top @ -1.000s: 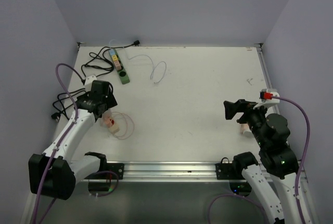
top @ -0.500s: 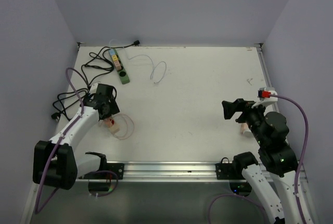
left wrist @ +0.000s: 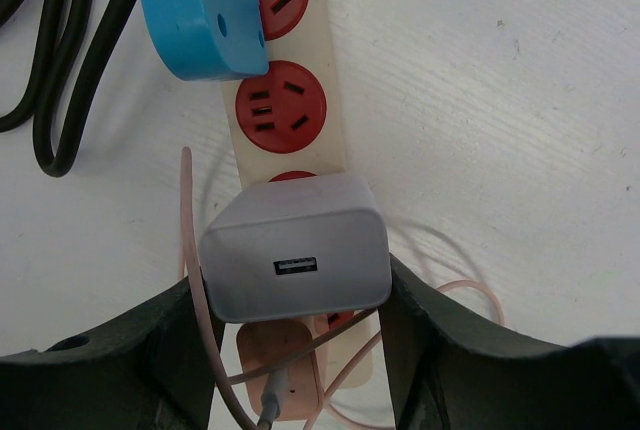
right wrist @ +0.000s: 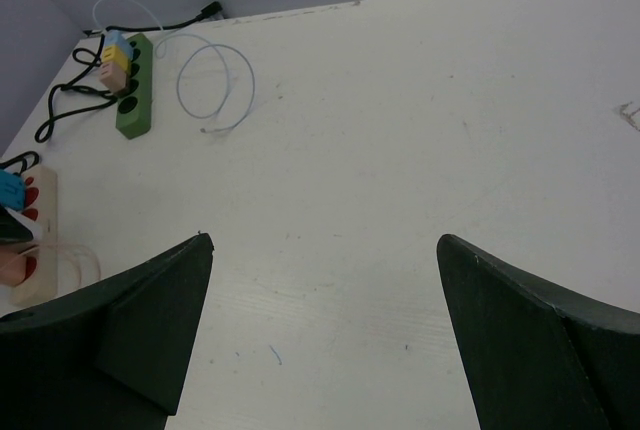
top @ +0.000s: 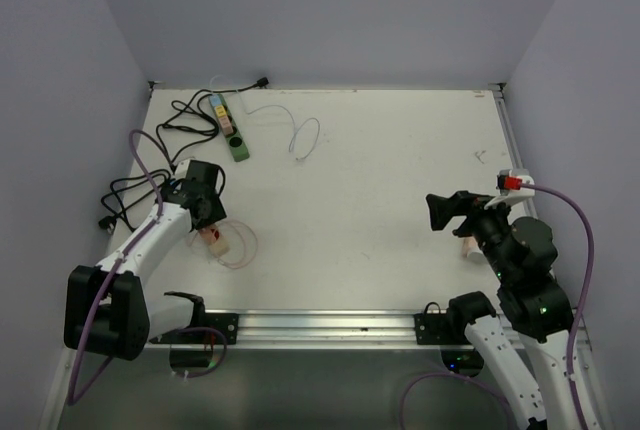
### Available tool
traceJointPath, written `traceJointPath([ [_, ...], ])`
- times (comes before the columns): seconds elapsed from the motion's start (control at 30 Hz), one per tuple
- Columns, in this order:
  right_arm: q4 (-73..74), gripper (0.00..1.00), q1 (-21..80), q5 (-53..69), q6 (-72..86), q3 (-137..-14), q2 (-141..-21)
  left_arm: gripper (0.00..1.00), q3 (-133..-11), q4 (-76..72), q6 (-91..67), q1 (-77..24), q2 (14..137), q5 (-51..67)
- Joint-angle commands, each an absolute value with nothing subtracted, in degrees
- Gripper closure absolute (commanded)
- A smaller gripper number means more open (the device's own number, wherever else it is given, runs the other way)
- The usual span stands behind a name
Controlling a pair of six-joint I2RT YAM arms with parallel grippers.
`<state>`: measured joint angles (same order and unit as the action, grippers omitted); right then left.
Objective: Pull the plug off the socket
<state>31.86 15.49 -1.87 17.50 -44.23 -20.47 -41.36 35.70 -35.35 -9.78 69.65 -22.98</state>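
Note:
A grey-white USB charger plug (left wrist: 295, 260) sits in a cream power strip (left wrist: 325, 100) with red sockets, at the table's left (top: 213, 238). My left gripper (left wrist: 292, 275) reaches down over it, and its two dark fingers press against the plug's left and right sides. A pink cable (left wrist: 186, 210) runs between the left finger and the plug. A blue plug (left wrist: 195, 10) occupies a socket further along. A pink plug (left wrist: 280, 370) sits just below the grey one. My right gripper (right wrist: 325, 240) hangs open over bare table at the right (top: 440, 212).
A green power strip (top: 232, 130) with coloured plugs lies at the back left, with a thin white cable loop (top: 300, 135) beside it. Black cords (top: 185, 115) coil along the left edge. A small pinkish object (top: 466, 248) lies by the right arm.
My left gripper has dropped onto the cream strip and its fingers have closed in against the grey plug. The right arm has barely moved.

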Motion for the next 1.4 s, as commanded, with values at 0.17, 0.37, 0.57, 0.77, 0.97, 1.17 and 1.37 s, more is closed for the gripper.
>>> traceJointPath([
  [0.17,29.5,0.02,15.6,-0.2,17.4,-44.0,-20.0,0.55,-45.2,33.0,-31.4,-10.7,69.3,-17.4],
  [0.37,29.5,0.02,15.6,-0.2,17.4,-44.2,-20.3,0.55,-50.7,32.7,-30.9,-20.6,73.4,-16.8],
  [0.57,29.9,0.02,15.6,1.0,18.0,-43.5,-20.1,0.57,-57.8,29.5,-30.7,-30.5,80.6,-14.1],
  [0.77,30.1,0.01,15.6,1.9,20.2,-43.1,-21.5,0.56,-67.4,28.4,-28.1,-44.8,91.4,-16.6],
  [0.97,28.3,0.01,15.7,5.3,25.1,-40.1,-25.2,0.56,-73.1,26.5,-28.4,-52.9,98.8,-16.4],
  [1.17,20.1,0.01,15.6,12.5,33.5,-32.7,-29.2,0.56,-69.8,19.7,-30.2,-54.2,99.2,-12.9],
  [1.37,11.8,0.01,15.8,16.7,40.2,-28.4,-37.3,0.56,-65.3,16.1,-32.4,-54.1,97.8,-12.6],
])
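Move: My left hand already grips the white plug seated in the white socket strip; clear table for it lies some 32 cm to my right. On the same strip, the blue plug is about 6 cm ahead and 6 cm left, and the pink plug about 5 cm back and 1 cm right. The green strip sits some 21 cm ahead, 6 cm right. From my open right hand, the socket strip is roughly 55 cm left, 5 cm ahead and 23 cm lower. Keeping my left fingers shut on the white plug, I sweep it and the whole strip about 32 cm to my right, in a low arc bowing slightly forward, while turning the hand some 50 degrees clockwise, then stop. Late on, my right hand, still open, sinks about 11 cm and shifts 6 cm left towards the strip, tipping its fingers downward. ##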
